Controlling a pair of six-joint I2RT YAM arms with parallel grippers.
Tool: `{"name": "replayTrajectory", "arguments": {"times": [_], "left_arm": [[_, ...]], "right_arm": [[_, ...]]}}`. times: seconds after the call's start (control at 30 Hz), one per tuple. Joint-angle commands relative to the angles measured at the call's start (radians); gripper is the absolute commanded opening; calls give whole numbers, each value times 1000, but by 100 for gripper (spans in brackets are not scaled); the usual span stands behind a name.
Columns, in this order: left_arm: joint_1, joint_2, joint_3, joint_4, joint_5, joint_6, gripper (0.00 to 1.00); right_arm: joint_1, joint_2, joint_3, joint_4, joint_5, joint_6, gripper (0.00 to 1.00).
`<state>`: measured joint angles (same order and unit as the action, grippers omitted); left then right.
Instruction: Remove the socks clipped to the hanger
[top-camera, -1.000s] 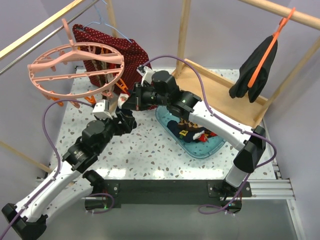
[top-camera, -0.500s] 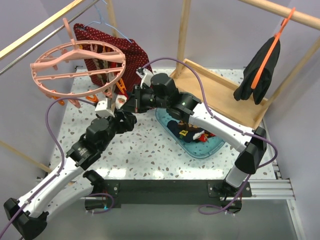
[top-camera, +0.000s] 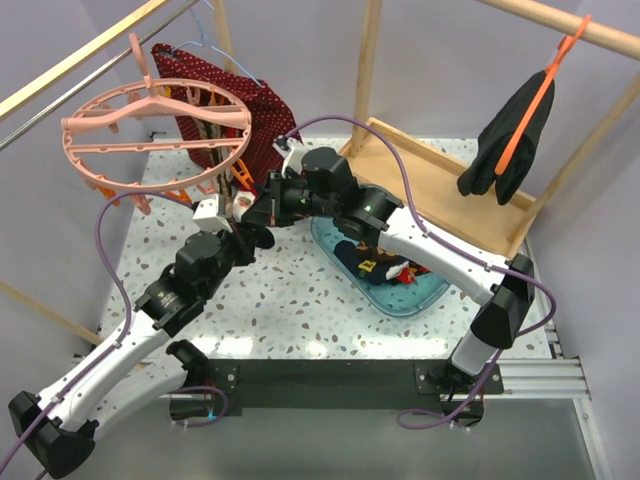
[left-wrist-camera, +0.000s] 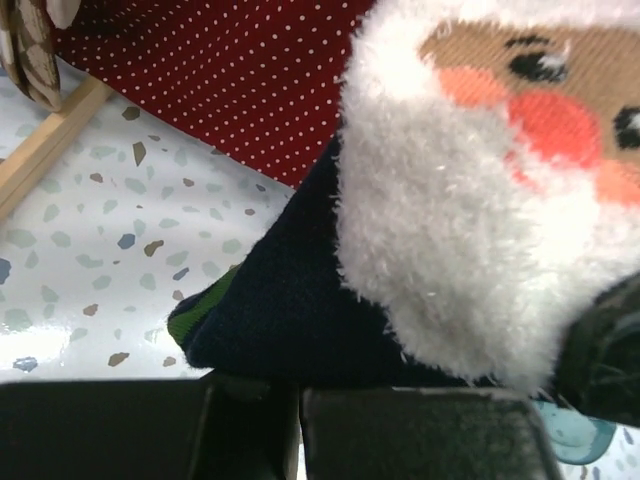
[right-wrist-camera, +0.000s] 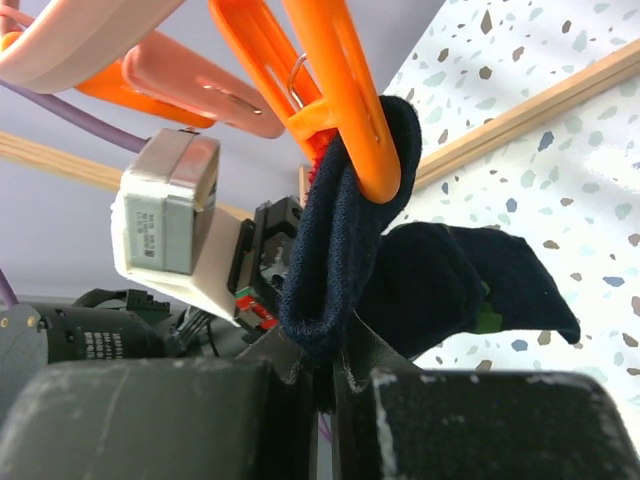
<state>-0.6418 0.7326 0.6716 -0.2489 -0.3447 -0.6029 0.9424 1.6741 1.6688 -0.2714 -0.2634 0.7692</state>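
The pink ring hanger (top-camera: 155, 130) hangs at the upper left, with pink and orange clips along its rim. An orange clip (right-wrist-camera: 340, 110) holds a dark navy sock (right-wrist-camera: 345, 230) by its cuff. My right gripper (right-wrist-camera: 330, 365) is shut on that sock just below the clip. In the left wrist view the same sock (left-wrist-camera: 300, 300) shows a Santa face, a fluffy white beard and a green toe. My left gripper (left-wrist-camera: 300, 385) is shut on its navy part. Both grippers meet under the hanger's near rim (top-camera: 245, 205). A tan checked sock (left-wrist-camera: 30, 50) hangs further back.
A red white-dotted cloth (top-camera: 225, 100) hangs behind the hanger on a light-blue wire hanger. A blue tray (top-camera: 430, 295) holding several socks lies under the right arm. A wooden frame (top-camera: 440, 180) stands at the back right, with a black garment (top-camera: 510, 140) on an orange hanger.
My left gripper has closed, from wide open, onto the navy sock and has crept up and right slightly. The ring hanger has swung slightly right. The right gripper stays shut.
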Motion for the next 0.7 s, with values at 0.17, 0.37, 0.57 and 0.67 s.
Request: {"name": "replayTrajectory", "arguments": {"times": [0.17, 0.37, 0.57, 0.67], "left_arm": [[1, -62, 46, -21, 65, 9, 0], [-1, -127, 49, -96, 124, 64, 62], [1, -102, 85, -76, 105, 77, 100], [1, -47, 95, -52, 111, 86, 100]], "right_arm": [[4, -42, 19, -37, 38, -57, 0], [4, -53, 5, -32, 6, -44, 0], [4, -59, 6, -32, -39, -13, 0], [7, -65, 5, -28, -14, 27, 0]]}}
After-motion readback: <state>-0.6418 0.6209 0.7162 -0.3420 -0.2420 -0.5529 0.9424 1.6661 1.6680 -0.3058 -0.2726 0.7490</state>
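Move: The navy Santa sock, still in its orange clip, hangs close in front of the left hand, its middle about 4 cm ahead, 2 cm to the right and 5 cm higher. That clip is roughly 16 cm above the left hand and 3 cm ahead; the dotted cloth hangs some 18 cm ahead. The right hand already pinches the sock's cuff, with the sock's middle about 6 cm below, 3 cm forward and 2 cm left of it. Backing off and rising together, roughly 3 cm each way, the left hand draws away from the sock's foot with its fingers still shut at first. They then spread wide open partway through the retreat while the hand turns slightly clockwise. The right hand stays almost in place, dipping a centimetre at most, and keeps its shut pinch on the cuff just under the clip. ##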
